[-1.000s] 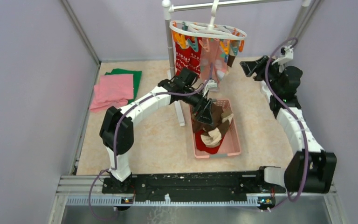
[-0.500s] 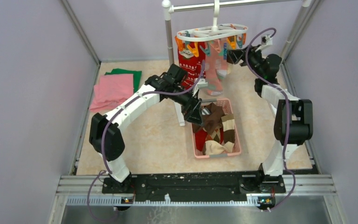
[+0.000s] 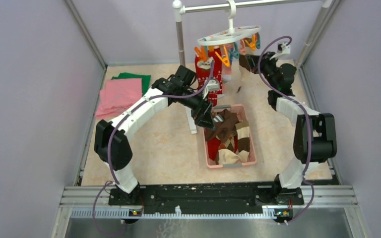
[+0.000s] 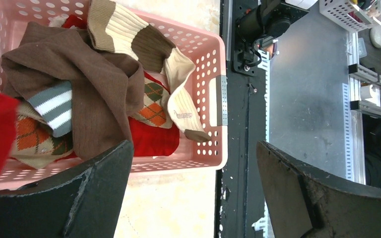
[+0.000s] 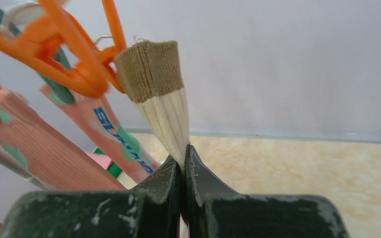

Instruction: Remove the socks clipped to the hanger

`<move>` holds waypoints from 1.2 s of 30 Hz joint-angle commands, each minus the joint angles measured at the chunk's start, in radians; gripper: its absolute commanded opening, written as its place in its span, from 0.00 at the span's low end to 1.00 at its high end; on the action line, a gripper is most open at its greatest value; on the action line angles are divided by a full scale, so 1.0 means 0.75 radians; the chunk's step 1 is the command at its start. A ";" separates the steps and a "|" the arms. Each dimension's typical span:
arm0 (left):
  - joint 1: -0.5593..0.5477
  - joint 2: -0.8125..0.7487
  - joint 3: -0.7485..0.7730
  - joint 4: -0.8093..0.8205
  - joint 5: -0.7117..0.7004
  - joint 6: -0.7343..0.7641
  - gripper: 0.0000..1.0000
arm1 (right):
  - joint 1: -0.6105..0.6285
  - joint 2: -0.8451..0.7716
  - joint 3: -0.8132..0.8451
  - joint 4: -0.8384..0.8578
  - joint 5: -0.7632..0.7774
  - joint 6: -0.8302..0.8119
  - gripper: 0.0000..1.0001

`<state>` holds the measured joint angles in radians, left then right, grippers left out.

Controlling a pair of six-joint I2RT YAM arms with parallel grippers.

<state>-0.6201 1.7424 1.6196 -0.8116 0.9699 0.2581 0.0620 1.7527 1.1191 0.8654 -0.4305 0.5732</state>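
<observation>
The white hanger hangs tilted from the rail, with orange pegs dangling. A red patterned sock and pink socks with teal marks hang from it. My right gripper, up beside the hanger, is shut on a cream sock with a tan cuff; an orange peg still clips that cuff. My left gripper is open and holds nothing. It hovers at the left edge of the pink basket, which holds several loose socks, a brown one on top.
Folded pink and green cloths lie at the far left. The metal stand's pole and white foot rise just left of the basket. Purple walls close in on both sides.
My right arm swung in from the right to the hanger and shut on the cream sock. The hanger swung and tilted. My left arm drew back slightly from the basket, still open.
</observation>
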 commanded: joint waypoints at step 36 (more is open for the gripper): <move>0.065 -0.130 0.157 -0.124 0.307 -0.035 0.99 | 0.217 -1.183 -0.188 -1.011 0.155 -0.071 0.00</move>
<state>-0.5701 1.6775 1.6871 -0.8906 1.1255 0.2276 0.1184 0.8829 0.9806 0.1703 -0.3347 0.5507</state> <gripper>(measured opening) 0.988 0.010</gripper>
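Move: The right hand still pinches the cream-and-brown sock below its cuff; the basket it will be taken to lies about 24 cm back, 8 cm left and 26 cm below. The orange clip is roughly 7 cm above, 2 cm ahead and 2 cm left. The hanger's middle is 9 cm left, level fore-and-aft and 12 cm up; the pink socks hang 8 cm left, level ahead. From the left hand, the basket's middle is some 5 cm ahead, 10 cm right and 20 cm below. Keep the right gripper shut on the sock and draw it away from the clip, back, up and right, turning about 25 degrees clockwise. Carry on back some 20 cm in all, levelling off about 14 cm higher, while swinging left and turning back to the starting attitude. Leave the left gripper open and lift it about 6 cm late on. ##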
